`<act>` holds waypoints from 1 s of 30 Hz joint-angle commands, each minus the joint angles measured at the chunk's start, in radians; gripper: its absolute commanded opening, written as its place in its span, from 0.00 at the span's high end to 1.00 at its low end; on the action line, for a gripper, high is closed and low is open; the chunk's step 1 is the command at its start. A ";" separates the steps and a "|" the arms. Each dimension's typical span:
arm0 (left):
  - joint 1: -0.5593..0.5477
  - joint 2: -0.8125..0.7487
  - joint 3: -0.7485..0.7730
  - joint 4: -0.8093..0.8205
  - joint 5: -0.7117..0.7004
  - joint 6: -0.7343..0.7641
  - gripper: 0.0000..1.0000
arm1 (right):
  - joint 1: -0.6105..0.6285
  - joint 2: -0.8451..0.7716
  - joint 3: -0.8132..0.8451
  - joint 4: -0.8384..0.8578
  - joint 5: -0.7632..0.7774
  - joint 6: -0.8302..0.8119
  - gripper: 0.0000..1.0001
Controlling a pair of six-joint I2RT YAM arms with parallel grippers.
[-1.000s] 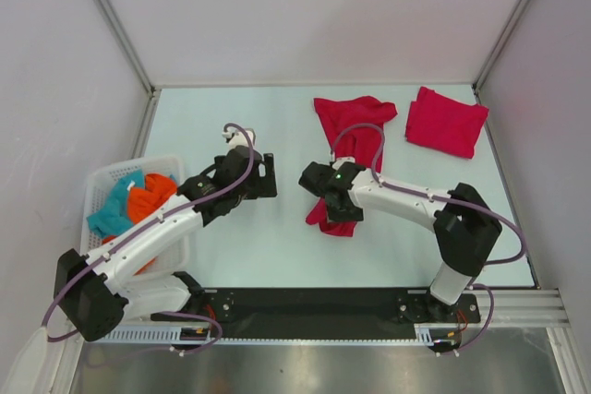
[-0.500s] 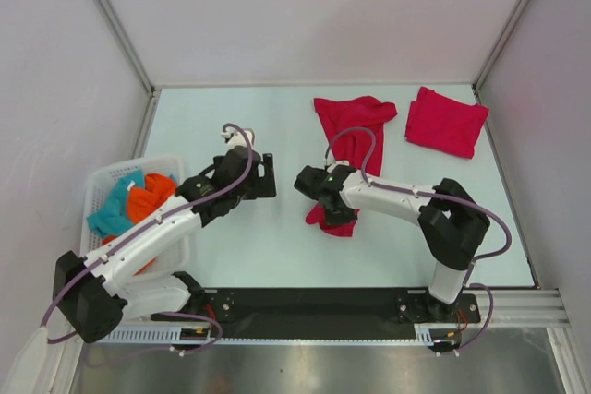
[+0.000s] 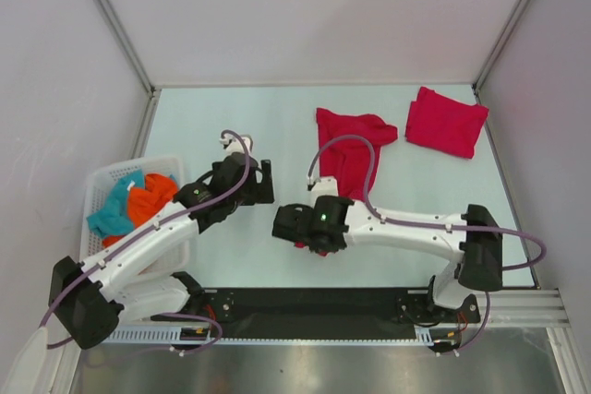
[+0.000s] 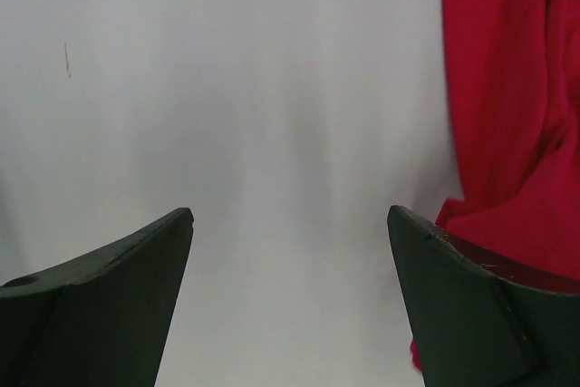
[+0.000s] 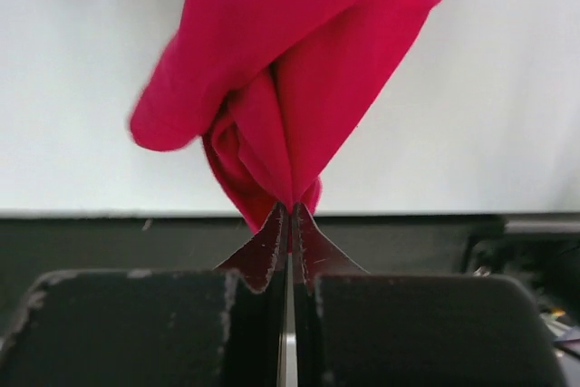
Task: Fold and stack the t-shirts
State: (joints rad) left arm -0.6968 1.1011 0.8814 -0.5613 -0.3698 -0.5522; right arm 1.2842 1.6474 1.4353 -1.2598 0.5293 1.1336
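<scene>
A loose crimson t-shirt (image 3: pixel 349 147) lies stretched from the back middle of the table toward the front. My right gripper (image 3: pixel 295 233) is shut on its near end. In the right wrist view the red cloth (image 5: pixel 299 61) bunches up out of the closed right gripper (image 5: pixel 290 208). A second t-shirt (image 3: pixel 446 122) lies folded at the back right. My left gripper (image 3: pixel 265 182) hangs open left of the loose shirt, holding nothing. In the left wrist view the left gripper (image 4: pixel 290 215) spans bare table, with the shirt's edge (image 4: pixel 507 88) at the right.
A white basket (image 3: pixel 103 182) at the left edge holds teal and orange cloths. Grey walls with metal posts close in the table on three sides. The black base rail (image 3: pixel 323 306) runs along the near edge.
My right gripper closed on the shirt's near end and moved toward the front left, drawing the cloth with it. The left arm has hardly moved.
</scene>
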 commanded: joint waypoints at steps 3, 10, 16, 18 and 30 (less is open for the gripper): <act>0.010 -0.052 -0.036 0.038 0.020 0.003 0.06 | 0.083 -0.040 -0.117 -0.244 -0.064 0.270 1.00; 0.010 -0.098 -0.065 0.037 0.023 -0.003 0.06 | 0.080 0.045 -0.069 -0.219 -0.032 0.223 0.60; 0.010 -0.093 -0.049 0.034 0.029 -0.006 0.06 | 0.034 0.061 -0.018 -0.193 -0.005 0.147 0.57; 0.010 -0.087 -0.039 0.029 0.022 -0.003 0.06 | 0.020 0.052 -0.006 -0.199 0.009 0.137 0.57; 0.010 -0.046 0.005 0.020 0.011 0.011 0.05 | -0.209 0.048 -0.130 0.020 0.040 0.005 0.57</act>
State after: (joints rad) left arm -0.6960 1.0473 0.8394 -0.5484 -0.3546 -0.5491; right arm 1.1717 1.7050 1.3750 -1.3098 0.5289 1.2144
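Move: The right gripper, shut on the gathered near end of the t-shirt about 9 cm above the table, is taking it to bare tabletop some 3 cm back, below it. The table's near edge is roughly 8 cm back, straight behind. The t-shirt's spread far part lies about 25 cm ahead and 7 cm right; the folded red shirt is some 33 cm ahead, 26 cm right. From the idle left gripper the bare spot is about 15 cm back, 15 cm right and 10 cm below. Still pinching the t-shirt's near end, the right hand swings it back towards the base, then down, about 5 cm back and 4 cm down, and lets go as the fingers open to nearly half. It then heads forward some 6 cm and slightly right, low over the cloth, turning a little clockwise with fingers open. ##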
